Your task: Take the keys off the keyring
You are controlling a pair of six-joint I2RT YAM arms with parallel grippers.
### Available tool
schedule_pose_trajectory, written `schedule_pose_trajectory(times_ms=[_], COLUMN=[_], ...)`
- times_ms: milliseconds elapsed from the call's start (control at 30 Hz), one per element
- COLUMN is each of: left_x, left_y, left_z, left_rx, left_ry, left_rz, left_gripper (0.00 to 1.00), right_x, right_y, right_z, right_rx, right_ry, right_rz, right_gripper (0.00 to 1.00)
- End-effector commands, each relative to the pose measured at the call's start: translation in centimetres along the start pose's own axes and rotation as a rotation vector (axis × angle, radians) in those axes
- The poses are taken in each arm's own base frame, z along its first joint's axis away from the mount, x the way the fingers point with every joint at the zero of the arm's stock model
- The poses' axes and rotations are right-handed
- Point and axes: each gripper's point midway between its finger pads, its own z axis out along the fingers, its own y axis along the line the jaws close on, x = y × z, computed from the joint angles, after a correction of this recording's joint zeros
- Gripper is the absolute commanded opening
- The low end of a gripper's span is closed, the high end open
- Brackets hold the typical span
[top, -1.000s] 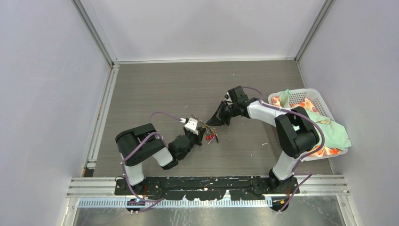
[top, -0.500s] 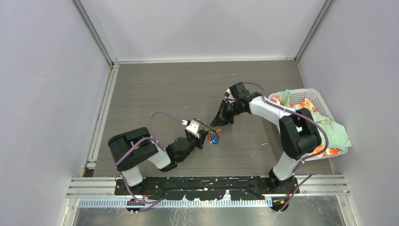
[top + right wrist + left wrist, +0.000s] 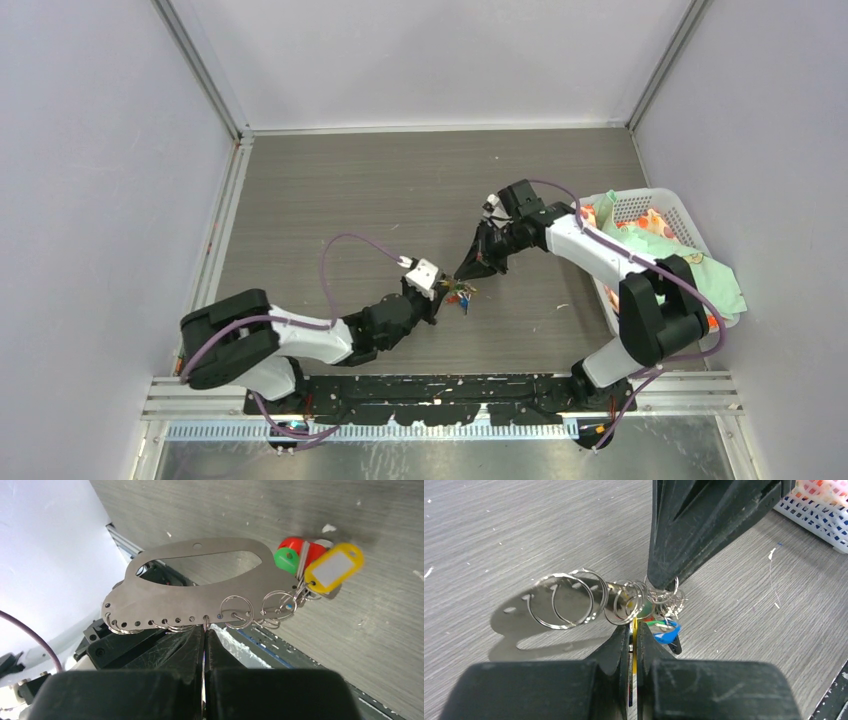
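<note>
The keyring [image 3: 165,597], a flat silvery plate with an oval cutout and a hole-lined edge, hangs above the table between both grippers. Wire rings run along its edge [image 3: 569,600]. The keys [image 3: 295,555], with red and green heads and a yellow tag [image 3: 334,567], bunch at one end; a blue head [image 3: 666,632] also shows. My right gripper [image 3: 205,630] is shut on a thin wire ring at the plate's holed edge. My left gripper [image 3: 634,630] is shut on a thin yellow piece of the key bunch. From above, the two grippers [image 3: 441,291] [image 3: 463,274] meet at the bunch [image 3: 462,296].
A white plastic basket [image 3: 640,203] of coloured cloth stands at the right wall, close to the right arm's elbow, and its corner [image 3: 819,515] shows in the left wrist view. The grey wood-grain table carries small white specks. Metal rails run along the left and near edges.
The left arm has stretched out, its elbow swinging down and left. The right arm's elbow has swung right towards the basket. The held bunch has shifted slightly right and nearer.
</note>
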Motion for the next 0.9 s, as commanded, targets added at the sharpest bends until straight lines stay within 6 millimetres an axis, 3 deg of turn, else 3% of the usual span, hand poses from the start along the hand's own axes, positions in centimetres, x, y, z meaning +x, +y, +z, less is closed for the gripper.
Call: schedule_pose_trajectory(times_ms=[0,233,467,700,867], left_x=[0.1,0.9,2.8,2.6,0.9], left_y=[2.2,2.9,3.3,3.8,4.2], left_z=[-1.3,-2.4,-2.0,-0.7,-0.7], left_rx=[-0.113,-0.15,-0.176,-0.171,-0.099], left_ry=[0.115,0.196,0.216,0.177,0.099], left_rz=[0.088,0.079,0.075,0.01,0.021], left_gripper=[0.0,0.0,0.0,0.0,0.0], right_x=[2.1,3.4,2.6,1.3,2.4], right_y=[2.2,1.9,0.3,2.1,2.8], right_z=[-1.6,1.6,4.2,5.1,5.6], right_rx=[-0.12,-0.127,-0.072,-0.167,-0.169], right_ry=[0.064,0.207,0.27,0.261,0.306], right_rz=[-0.006,-0.042,-0.091,-0.105,-0.158], right_gripper=[0.01,0.01,0.01,0.01,0.01])
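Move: The hands are nearly tip to tip over the table. The metal keyring plate's middle is about 2 cm ahead of the left hand, level sideways and 2 cm above it; from the right hand it is some 3 cm to the left, level in depth and height. The key bunch hangs roughly 4 cm back, 1 cm right and 3 cm below the right hand, and about 4 cm right and 2 cm back of the left. Both hands keep their shut grip, the left on the yellow piece and the right on a small ring at the plate's holed edge. Together they lift about 1 cm, then sink quickly by some 5 cm while shifting left 4 cm. The right first draws back 2.5 cm, then eases forward and turns about 13 degrees counter-clockwise; the left rolls its left side up some 15 degrees, then eases forward too. ##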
